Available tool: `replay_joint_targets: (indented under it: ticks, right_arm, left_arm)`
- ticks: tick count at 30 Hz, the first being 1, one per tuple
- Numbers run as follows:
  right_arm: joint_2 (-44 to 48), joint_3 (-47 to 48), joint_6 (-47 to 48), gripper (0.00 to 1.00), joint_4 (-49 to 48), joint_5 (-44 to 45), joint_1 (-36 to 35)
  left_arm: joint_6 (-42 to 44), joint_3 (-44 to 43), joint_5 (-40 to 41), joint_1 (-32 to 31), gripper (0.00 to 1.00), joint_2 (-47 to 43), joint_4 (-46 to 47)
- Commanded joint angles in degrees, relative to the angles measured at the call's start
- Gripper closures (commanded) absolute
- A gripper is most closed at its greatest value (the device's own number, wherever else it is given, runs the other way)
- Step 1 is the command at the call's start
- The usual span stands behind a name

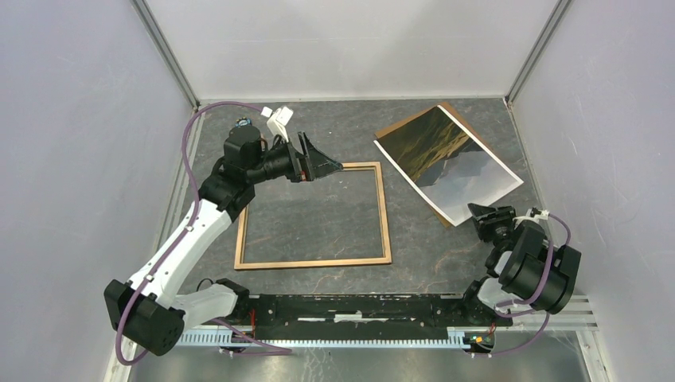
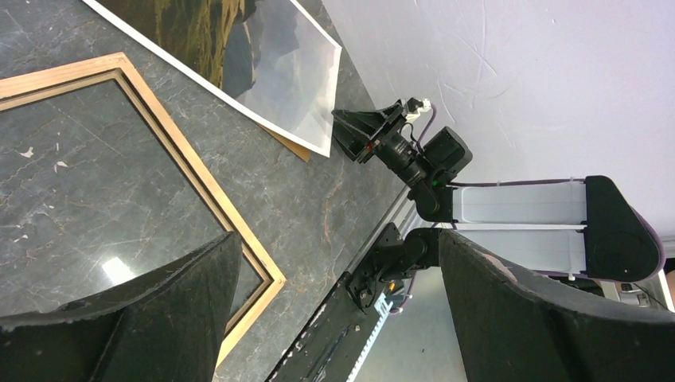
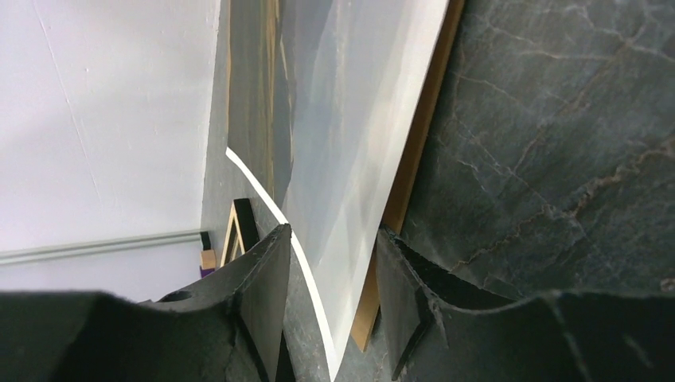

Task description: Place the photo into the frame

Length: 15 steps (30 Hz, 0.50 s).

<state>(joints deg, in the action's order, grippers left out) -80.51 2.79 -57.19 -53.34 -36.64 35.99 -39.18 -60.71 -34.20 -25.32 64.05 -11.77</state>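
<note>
The frame (image 1: 387, 215) lies flat mid-table with its light wood back up; one rail (image 2: 191, 171) crosses the left wrist view. The photo (image 1: 446, 155), picture side up, rests on a brown cardboard board (image 1: 396, 125) at the back right. My right gripper (image 1: 487, 213) is low at the photo's near corner. In the right wrist view its open fingers (image 3: 333, 239) straddle the corner of the photo (image 3: 350, 119) and the board's edge (image 3: 422, 127), with gaps on both sides. My left gripper (image 1: 325, 163) hovers wide open over the frame's far rail, holding nothing (image 2: 338, 239).
White walls enclose the table at the back and on both sides. A black rail with the arm bases (image 1: 358, 306) runs along the near edge. Dark marbled tabletop (image 1: 430, 255) lies between the frame and the right arm.
</note>
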Motion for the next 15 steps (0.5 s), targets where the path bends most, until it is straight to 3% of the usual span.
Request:
replay_joint_targets:
  ticks: [1,6,11,15]
  right_arm:
    - [-0.4,-1.8,-3.8,0.54,-4.3,4.1,-0.5]
    - [-0.2,0.5,0.3,0.60,1.2,6.7,-0.6]
    - [-2.7,-0.1,-3.0,0.70,-4.6,6.3,-0.7]
    - [-6.3,2.5,-5.0,0.71,-10.4,4.0,-1.8]
  left_arm:
    - [-1.9,-0.7,-1.5,1.0,0.01,-0.2,3.3]
    - [-1.5,-0.4,-0.7,1.6,0.01,-1.4,3.5]
    - [-0.5,-0.2,1.1,2.9,0.01,-2.0,3.3]
    - [-1.4,0.1,0.1,3.8,0.01,-1.8,3.9]
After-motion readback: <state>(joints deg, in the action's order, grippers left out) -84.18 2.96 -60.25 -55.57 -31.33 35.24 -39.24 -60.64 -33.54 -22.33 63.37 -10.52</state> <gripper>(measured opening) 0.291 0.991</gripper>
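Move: The photo's middle lies about 14 cm ahead of the right gripper, 8 cm to its left and some 2 cm lower. Its near short edge already runs between the half-open fingertips, with the near corner about 6 cm to the left and 4 cm back. The wooden frame's centre is some 44 cm to the left and level with the gripper. From the left gripper, the photo is about 17 cm ahead, 30 cm to the right and 29 cm below. Keep the right fingers astride the photo's near short edge and close them from about half open to under a third, the lower fingertip staying at the edge. As they narrow, ease the gripper some 1 cm right and 1 cm down, turning it about 5 degrees clockwise. Meanwhile drift the open, empty left gripper about 2 cm forward-left. ##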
